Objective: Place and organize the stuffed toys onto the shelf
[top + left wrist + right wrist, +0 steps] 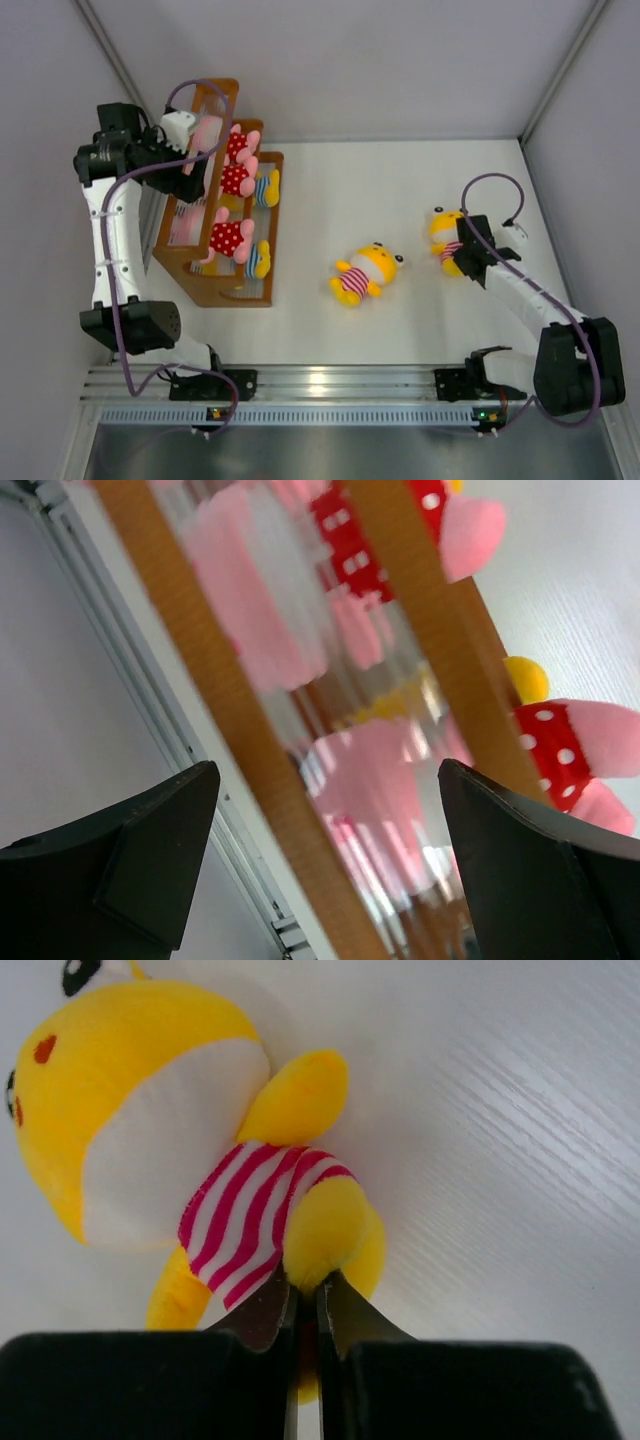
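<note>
The brown wooden shelf (225, 285) stands at the left of the table. On its tiers lie three pink-headed toys in red dotted outfits (236, 178) and two blue-striped yellow ones (266, 188). My left gripper (193, 168) hovers open over the upper tier, a wooden rail (235, 720) and blurred pink plush (575, 750) between its fingers. A yellow toy in pink-and-white stripes (365, 272) lies mid-table. Further right lies another pink-striped yellow toy (160, 1130), with my right gripper (305, 1288) shut on its yellow leg; in the top view this second toy (443, 228) is partly hidden by the arm.
White enclosure walls rise close behind the shelf and along the right side. A metal mounting rail (330, 385) with both arm bases runs along the near edge.
</note>
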Available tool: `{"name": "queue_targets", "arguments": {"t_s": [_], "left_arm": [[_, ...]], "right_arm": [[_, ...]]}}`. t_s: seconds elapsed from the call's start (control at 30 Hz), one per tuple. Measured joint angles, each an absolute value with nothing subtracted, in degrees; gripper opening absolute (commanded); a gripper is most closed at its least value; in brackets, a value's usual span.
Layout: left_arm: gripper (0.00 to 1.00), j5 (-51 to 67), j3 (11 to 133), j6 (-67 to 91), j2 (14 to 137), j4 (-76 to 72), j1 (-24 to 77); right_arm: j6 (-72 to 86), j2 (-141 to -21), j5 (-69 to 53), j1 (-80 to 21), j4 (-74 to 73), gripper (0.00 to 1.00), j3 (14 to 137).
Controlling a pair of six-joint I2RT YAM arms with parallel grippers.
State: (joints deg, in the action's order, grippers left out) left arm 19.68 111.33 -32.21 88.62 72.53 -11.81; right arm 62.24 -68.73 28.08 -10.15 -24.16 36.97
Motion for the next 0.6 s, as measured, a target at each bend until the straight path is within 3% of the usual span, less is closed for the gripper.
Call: {"name": "queue_targets", "arguments": {"t_s": [0.13, 0.27, 0.43, 0.6], "left_arm": [[0.98, 16.45, 114.06, -32.91, 89.67, 72.25, -3.95], [0.98, 17.87, 117.03, -32.84, 90.43, 72.95, 2.87], [0.98, 18.11, 118.43, -32.69, 90.91, 73.06, 10.28], [0.98, 16.93, 118.48, -32.05, 91.39, 73.36, 12.16]], "right_arm": [[50.83, -67.96, 25.12, -9.23, -25.80, 0.00, 42.76], [38.19, -68.14, 21.43, -10.63, -27.14, 0.00, 56.90], [26.48, -72.60, 19.31, -21.23, -27.44, 0.00, 77.62], [22.81, -81.65, 13.10, -31.22, -27.18, 0.00, 88.18]]}}
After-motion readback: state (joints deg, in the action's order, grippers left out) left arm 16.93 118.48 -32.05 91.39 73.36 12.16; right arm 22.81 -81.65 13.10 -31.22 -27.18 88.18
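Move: Still pinched low by the right fingers, the striped yellow toy is bound for the shelf, whose open side lies about 48 cm left and 9 cm ahead, some 5 cm higher. The other striped toy lies 23 cm left and 4 cm back, at hand height. From the open left hand, that open side is roughly 15 cm right, 3 cm ahead, 18 cm below; the middle red-dotted toy is 10 cm right, 4 cm ahead, 15 cm below. Lifting the striped toy off the table, the right hand climbs about 27 cm, easing forward, then swings some 20 cm left towards the shelf, turning counter-clockwise roughly 55 degrees and tipping its fingers up, grip kept. Meanwhile the left hand, fingers wide open, sweeps 14 cm right across the top of the shelf, seeming to push it along, turns about 20 degrees clockwise and stops. ##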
